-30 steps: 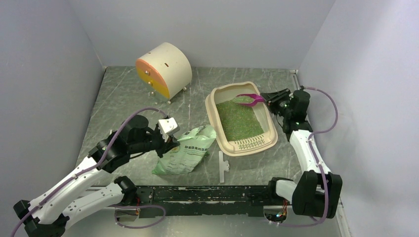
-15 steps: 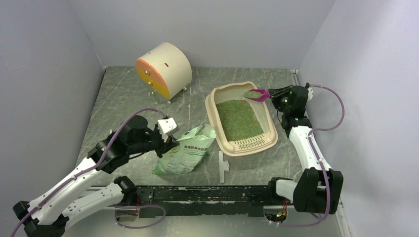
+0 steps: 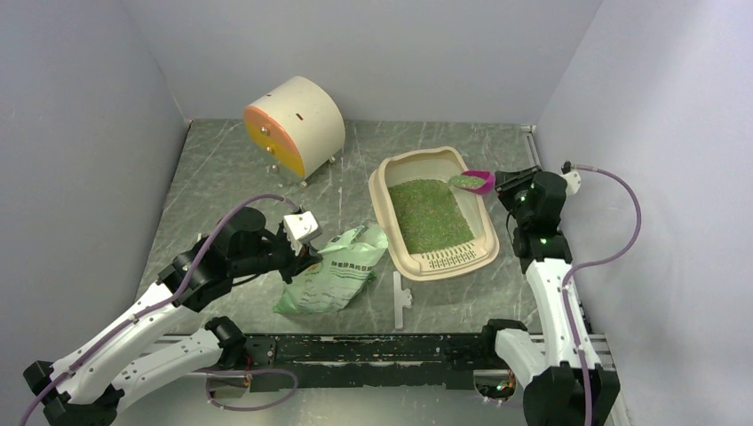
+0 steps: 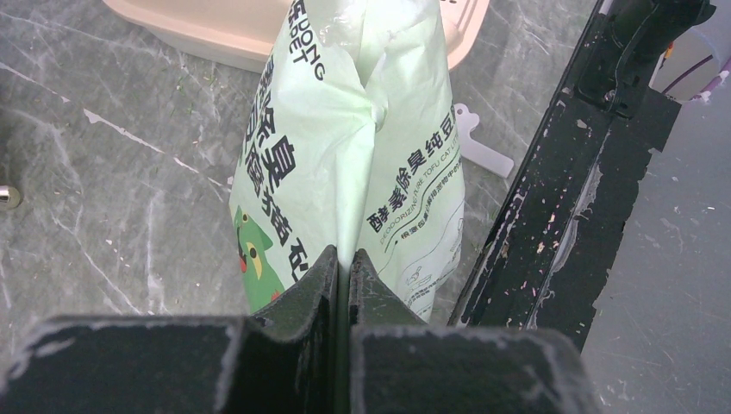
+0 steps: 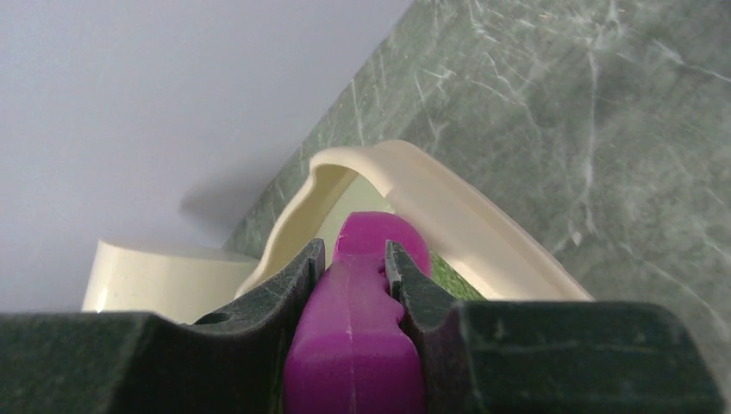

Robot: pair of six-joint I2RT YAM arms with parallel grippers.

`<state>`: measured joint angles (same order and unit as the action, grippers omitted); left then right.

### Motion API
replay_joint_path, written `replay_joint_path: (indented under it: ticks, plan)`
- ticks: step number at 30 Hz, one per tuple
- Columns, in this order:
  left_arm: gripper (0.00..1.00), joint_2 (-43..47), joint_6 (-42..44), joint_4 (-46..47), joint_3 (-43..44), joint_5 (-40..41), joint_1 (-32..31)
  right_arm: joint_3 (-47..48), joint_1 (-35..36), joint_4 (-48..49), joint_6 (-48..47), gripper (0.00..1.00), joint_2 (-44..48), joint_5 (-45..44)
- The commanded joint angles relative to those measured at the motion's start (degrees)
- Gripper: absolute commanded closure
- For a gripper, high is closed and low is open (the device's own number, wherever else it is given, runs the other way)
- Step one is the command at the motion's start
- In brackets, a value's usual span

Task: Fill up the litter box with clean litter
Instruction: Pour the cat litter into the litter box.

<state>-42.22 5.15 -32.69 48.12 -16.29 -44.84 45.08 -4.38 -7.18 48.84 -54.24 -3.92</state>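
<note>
The beige litter box (image 3: 380, 206) lies right of centre, holding a bed of clean green litter (image 3: 430, 216). My right gripper (image 3: 503, 185) is shut on the handle of a magenta scoop (image 3: 478, 183), which hovers over the box's far right rim with green granules in its bowl. In the right wrist view the scoop handle (image 5: 362, 336) sits pinched in my right gripper (image 5: 353, 259), with the box rim (image 5: 457, 216) beyond. My left gripper (image 3: 305, 258) is shut on a fold of the light-green litter bag (image 3: 337, 271). The left wrist view shows the bag (image 4: 362, 147) clamped in my left gripper (image 4: 345, 259).
A cream half-cylinder cabinet (image 3: 297, 124) with an orange face stands at the back left. A small white plastic piece (image 3: 401, 298) lies near the front rail (image 4: 569, 190). Walls close in on the left, back and right.
My right arm has lifted the scoop out of the litter bed and drawn it right, over the box's far right rim, with granules in it. The left arm and bag have not moved.
</note>
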Motion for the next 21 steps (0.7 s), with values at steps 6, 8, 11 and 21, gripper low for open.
replay_joint_path:
  ticks: [6,8,11,21]
  plan:
    - [0.95,1.47,-0.58,10.06,1.99,-2.50,-0.07,-2.73,0.32,-16.78,-5.34,1.00,13.87,-1.15]
    - [0.95,1.65,-0.58,10.01,1.78,-2.58,-0.06,-2.36,0.34,-21.01,-5.59,1.00,16.78,-1.13]
    - [0.95,1.60,-0.87,10.10,1.48,-3.22,-0.02,-2.37,0.34,-25.04,-6.35,1.00,20.57,-1.09]
    - [0.95,1.45,-1.17,10.82,1.25,-3.60,-0.02,1.07,0.34,-25.55,-13.83,1.00,16.54,11.47]
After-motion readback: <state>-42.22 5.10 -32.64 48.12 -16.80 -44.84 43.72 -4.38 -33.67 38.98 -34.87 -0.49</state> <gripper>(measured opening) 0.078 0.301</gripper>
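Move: The litter box's middle lies about 12 cm to the left of the right gripper, some 3 cm back and about 19 cm below it; the gripper already holds the loaded scoop. The white clip lies roughly 22 cm left and 27 cm back, on the table, and the litter bag stands around 40 cm left and 20 cm back. From the left gripper, the litter box is about 17 cm ahead, 32 cm right and 17 cm below. Draw the right gripper back about 10 cm along the litter box's right side, towards its slotted near end, sinking a couple of centimetres and easing slightly left at the finish. Keep the scoop pinched and tip the wrist some 10 degrees, mostly nose down, pouring over the litter bed. Hold the left gripper still on the bag's top edge. ##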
